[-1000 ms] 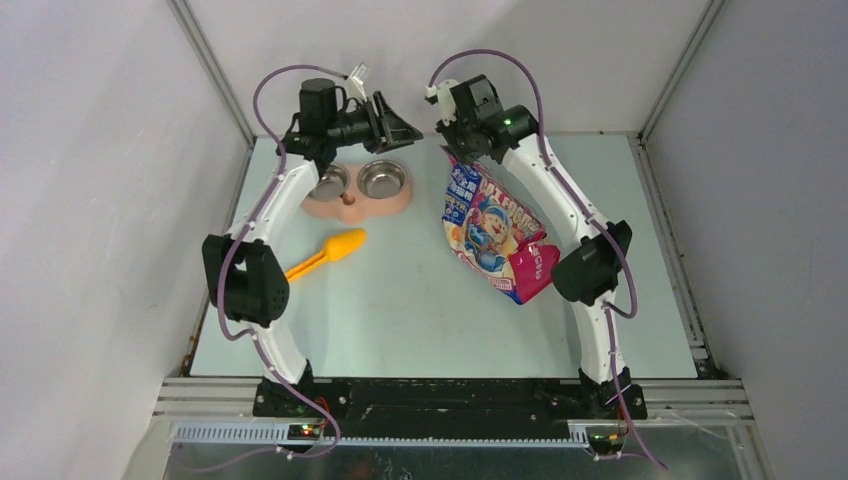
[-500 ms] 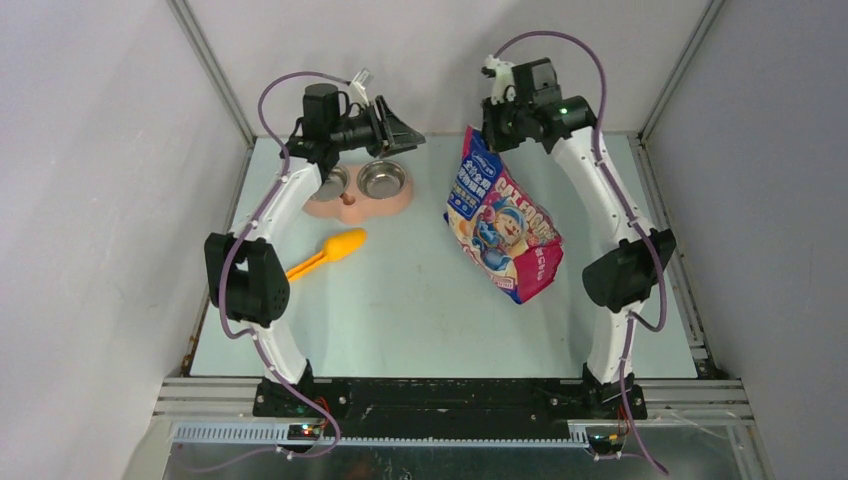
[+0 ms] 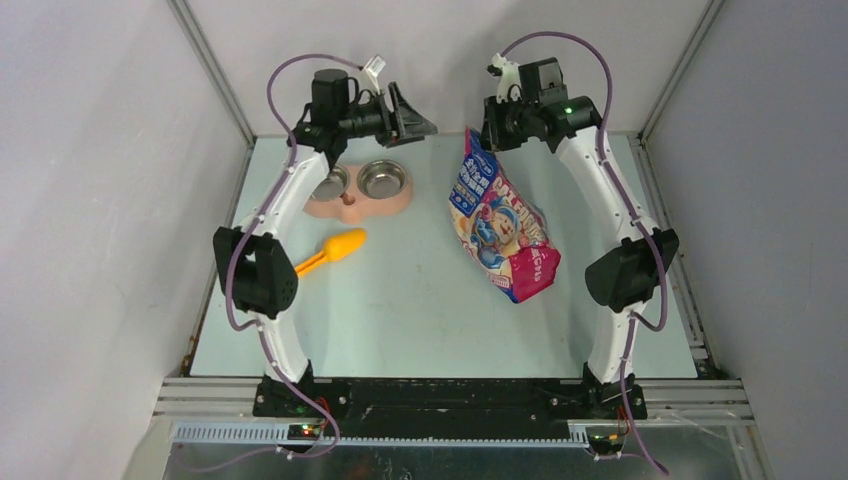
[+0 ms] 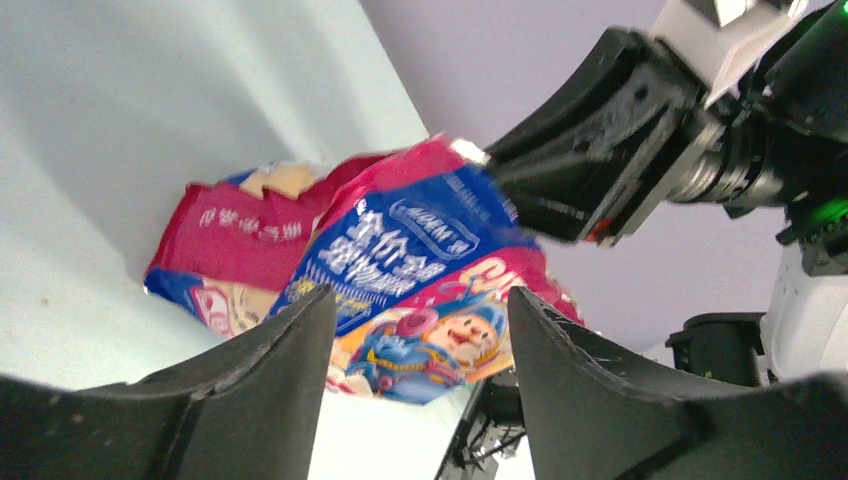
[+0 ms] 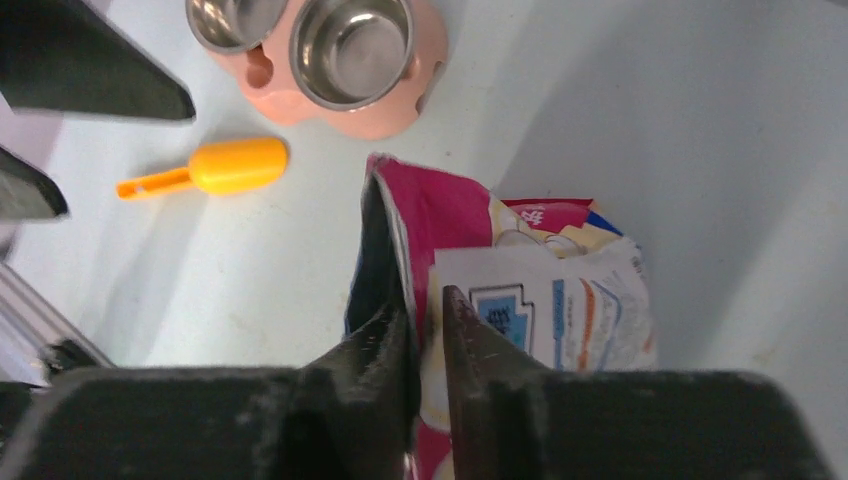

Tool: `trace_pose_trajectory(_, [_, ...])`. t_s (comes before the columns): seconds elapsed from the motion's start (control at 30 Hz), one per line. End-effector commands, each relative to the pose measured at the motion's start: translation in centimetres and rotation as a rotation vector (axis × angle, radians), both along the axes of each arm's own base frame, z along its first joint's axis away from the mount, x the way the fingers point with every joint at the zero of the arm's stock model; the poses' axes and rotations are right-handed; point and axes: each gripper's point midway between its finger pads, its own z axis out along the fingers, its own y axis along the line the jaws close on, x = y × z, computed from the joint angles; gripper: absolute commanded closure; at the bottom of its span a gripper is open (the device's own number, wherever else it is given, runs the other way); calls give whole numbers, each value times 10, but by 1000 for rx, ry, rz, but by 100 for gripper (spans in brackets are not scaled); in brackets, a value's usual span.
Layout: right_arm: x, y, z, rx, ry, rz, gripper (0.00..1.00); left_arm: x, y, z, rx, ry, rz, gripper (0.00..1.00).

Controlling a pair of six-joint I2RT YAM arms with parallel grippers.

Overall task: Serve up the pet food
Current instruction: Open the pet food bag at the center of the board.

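Observation:
The pet food bag (image 3: 500, 215), glossy blue, pink and red with a cartoon cat, hangs tilted at the right of the table, its bottom end resting on the surface. The kibble itself is hidden inside. My right gripper (image 3: 488, 138) is shut on the bag's top edge; in the right wrist view its fingertips (image 5: 428, 312) pinch that edge of the bag (image 5: 540, 290). My left gripper (image 3: 418, 125) hovers open above the feeder, pointing at the bag, with nothing between its fingers. The left wrist view shows the bag (image 4: 400, 260) beyond my open left gripper (image 4: 420, 310), held by the right gripper (image 4: 590, 160).
The pink double steel-bowl feeder (image 3: 312, 208) stands at the back left, both bowls bare; it also shows in the right wrist view (image 5: 385, 122). An orange scoop (image 3: 335, 246) lies in front of it. Walls close the table at the back and on both sides.
My right gripper has lifted the bag's top up and towards the back right, raising the bag more upright. My left gripper has swung right towards the bag and opened wider.

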Motion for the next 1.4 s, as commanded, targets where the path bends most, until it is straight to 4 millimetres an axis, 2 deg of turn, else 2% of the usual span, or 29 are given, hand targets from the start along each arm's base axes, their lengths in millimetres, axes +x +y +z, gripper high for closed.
trace_pose_trajectory(0.0, [-17,5,39,-14,-91,52,71,6,-11,24,31,-115,-61,31])
trace_pose_trajectory(0.03, [-18,4,34,-31,-80,55,63,11,-14,17,34,-106,-69,31])
trace_pose_trajectory(0.07, [-20,2,31,-45,-70,52,60,14,-16,24,28,-124,-72,31])
trace_pose_trajectory(0.1, [-21,1,30,-57,-68,56,53,18,-20,16,28,-106,-80,31])
trace_pose_trajectory(0.13, [-25,0,25,-73,-50,57,49,20,-22,20,22,-113,-82,31])
trace_pose_trajectory(0.27, [-32,-7,13,-144,-13,55,43,26,-33,7,1,-82,-113,31])
trace_pose_trajectory(0.47, [-23,-20,10,-243,-54,-20,42,20,-46,7,-16,-87,-154,32])
trace_pose_trajectory(0.63, [-8,-30,26,-282,-143,-101,42,11,-53,2,-7,-81,-165,32])
trace_pose_trajectory(0.77, [2,-30,41,-282,-217,-144,42,6,-55,3,-6,-83,-163,33])
trace_pose_trajectory(0.87, [6,-30,44,-346,-273,-138,41,1,-60,2,-3,-81,-172,33])
trace_pose_trajectory(1.0, [7,-27,36,-417,-282,-130,40,-2,-64,2,5,-85,-176,33])
trace_pose_trajectory(1.23, [-8,-32,0,-487,-152,-80,38,-4,-64,12,10,-115,-174,33])
trace_pose_trajectory(1.37, [-14,-39,-4,-523,-129,-66,35,-5,-67,10,17,-118,-176,33])
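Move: The pet food bag's upright top edge lies about 11 cm to the left hand's right, level with it fore and aft and some 4 cm below. The nearer bowl is roughly 12 cm to that hand's left, 3 cm farther out and 28 cm below. The same edge sits between the right hand's barely parted fingertips, its middle about 1 cm to their left; the bag's body lies 13 cm back, 5 cm right and 18 cm below the right hand. The bag's top edge is let go as the right fingers open to over half, easing back and a couple of centimetres right before coming forward again, while that wrist rolls some 25 degrees, its fingers tipping steeper down astride the edge. The left hand, fingers staying open, arcs up and forward, then down and back, ending about 7 cm further right and lower, close to the mouth, and turns slightly clockwise. ##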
